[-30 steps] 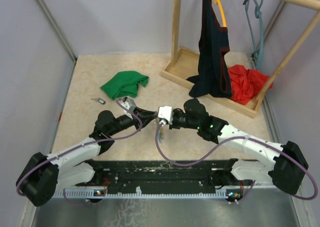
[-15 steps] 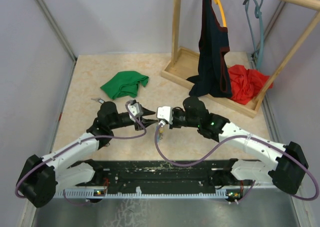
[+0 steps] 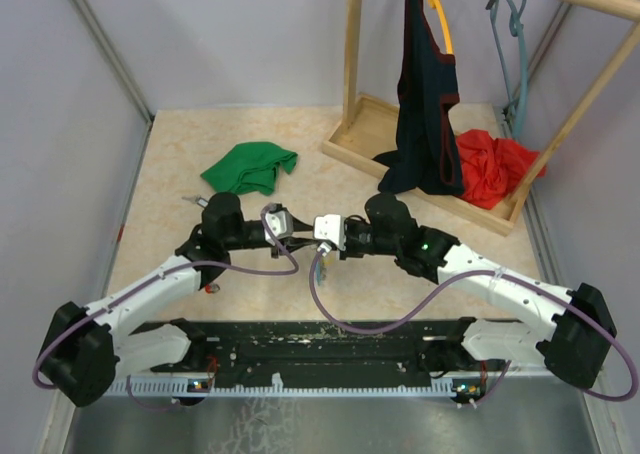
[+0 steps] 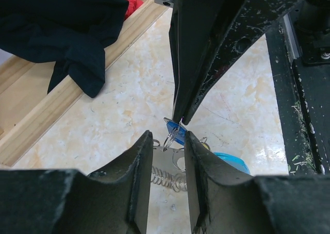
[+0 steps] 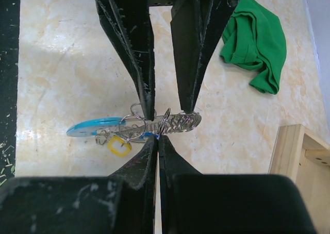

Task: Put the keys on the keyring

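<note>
The keyring (image 5: 178, 122), a silvery coiled chain with a light blue band (image 5: 95, 128), hangs from my right gripper above the table, between the two arms. A yellow key (image 5: 117, 147) hangs on it. My right gripper (image 5: 157, 138) is shut on the blue key (image 4: 172, 128) and its small ring, just above the chain. My left gripper (image 4: 167, 137) faces it. Its jaws stand apart and straddle the chain (image 4: 166, 176). In the top view the left gripper (image 3: 290, 238) and right gripper (image 3: 303, 240) meet tip to tip and leave the keyring partly in view.
A green cloth (image 3: 250, 168) lies behind the left arm. A wooden rack base (image 3: 350, 144) at the back right holds a dark garment (image 3: 420, 124) and a red cloth (image 3: 495, 169). A small dark thing (image 3: 190, 199) lies left of the left arm.
The left arm's elbow has swung toward the back, and its gripper now points more squarely at the right gripper. The right arm has barely moved and stays shut.
</note>
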Controlling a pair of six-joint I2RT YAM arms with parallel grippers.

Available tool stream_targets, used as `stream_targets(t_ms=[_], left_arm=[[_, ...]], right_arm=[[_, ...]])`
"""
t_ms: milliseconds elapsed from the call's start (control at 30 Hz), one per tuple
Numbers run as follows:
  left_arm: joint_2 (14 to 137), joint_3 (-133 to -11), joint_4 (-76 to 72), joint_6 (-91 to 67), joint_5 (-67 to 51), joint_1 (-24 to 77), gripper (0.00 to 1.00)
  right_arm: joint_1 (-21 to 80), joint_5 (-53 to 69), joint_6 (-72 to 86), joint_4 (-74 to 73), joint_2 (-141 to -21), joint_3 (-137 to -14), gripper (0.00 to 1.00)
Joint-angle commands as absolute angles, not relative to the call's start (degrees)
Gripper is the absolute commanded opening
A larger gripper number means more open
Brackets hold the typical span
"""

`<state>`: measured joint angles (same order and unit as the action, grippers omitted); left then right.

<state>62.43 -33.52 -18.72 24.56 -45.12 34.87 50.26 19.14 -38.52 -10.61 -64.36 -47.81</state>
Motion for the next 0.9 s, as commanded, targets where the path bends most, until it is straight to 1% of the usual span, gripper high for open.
stream_targets(t_ms=[0,167,367,467,533,600,633,867], left_arm=[[63.91,-36.75,-15.40,26.87,-48.25,34.66,0.36],[64.53,-37.18,-13.70,27.08,-48.29,34.63,0.35],[66.27,-39.53,-10.10,29.02,-48.27,35.19,0.32],[66.82,-40.68,-8.78,29.58,-48.30,35.48,0.27],[66.96,-41.22,-7.72,29.81,-47.87,35.74,0.18],[66.82,-41.59,-7.00,29.66,-46.80,36.01,0.03],[66.61,-41.63,-7.10,29.21,-46.24,36.11,0.01],[63.50,-40.03,-14.12,18.70,-41.70,36.21,0.00]], right_arm=[[50.98,20.65,-38.96,-9.80,-64.01,-51.50,0.00],[51.00,20.96,-38.97,-9.67,-63.90,-51.63,0.00],[50.98,21.17,-39.01,-10.16,-63.87,-51.99,0.00],[51.03,21.35,-39.01,-10.43,-63.71,-52.32,0.00],[50.98,21.30,-38.94,-10.76,-63.64,-52.59,0.00],[50.98,21.11,-38.89,-11.32,-63.52,-52.88,0.00],[50.98,20.95,-38.71,-11.54,-63.42,-52.91,0.00],[51.00,17.60,-36.90,-11.69,-61.28,-50.94,0.00]])
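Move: A small wire ring with the blue key stands in my right fingertips, barely 1 cm to the right of my left hand point and 1 cm below it, between my parted left pads. From my right hand it is right at the point, less than 1 cm to the left. The yellow key hangs about 3 cm back, 2 cm right and 5 cm below my left hand; the cyan tag of the keyring hangs some 5 cm back, 1 cm right and 6 cm below it. I ease my left hand about 1 cm down and nearly 1 cm to the right, further onto the small ring at my right fingertips, tilting some 5 degrees, and then shut its part-open fingers to pinch the wire right beside the right pads. My right hand keeps its shut grip and lifts a bit under 1 cm. ##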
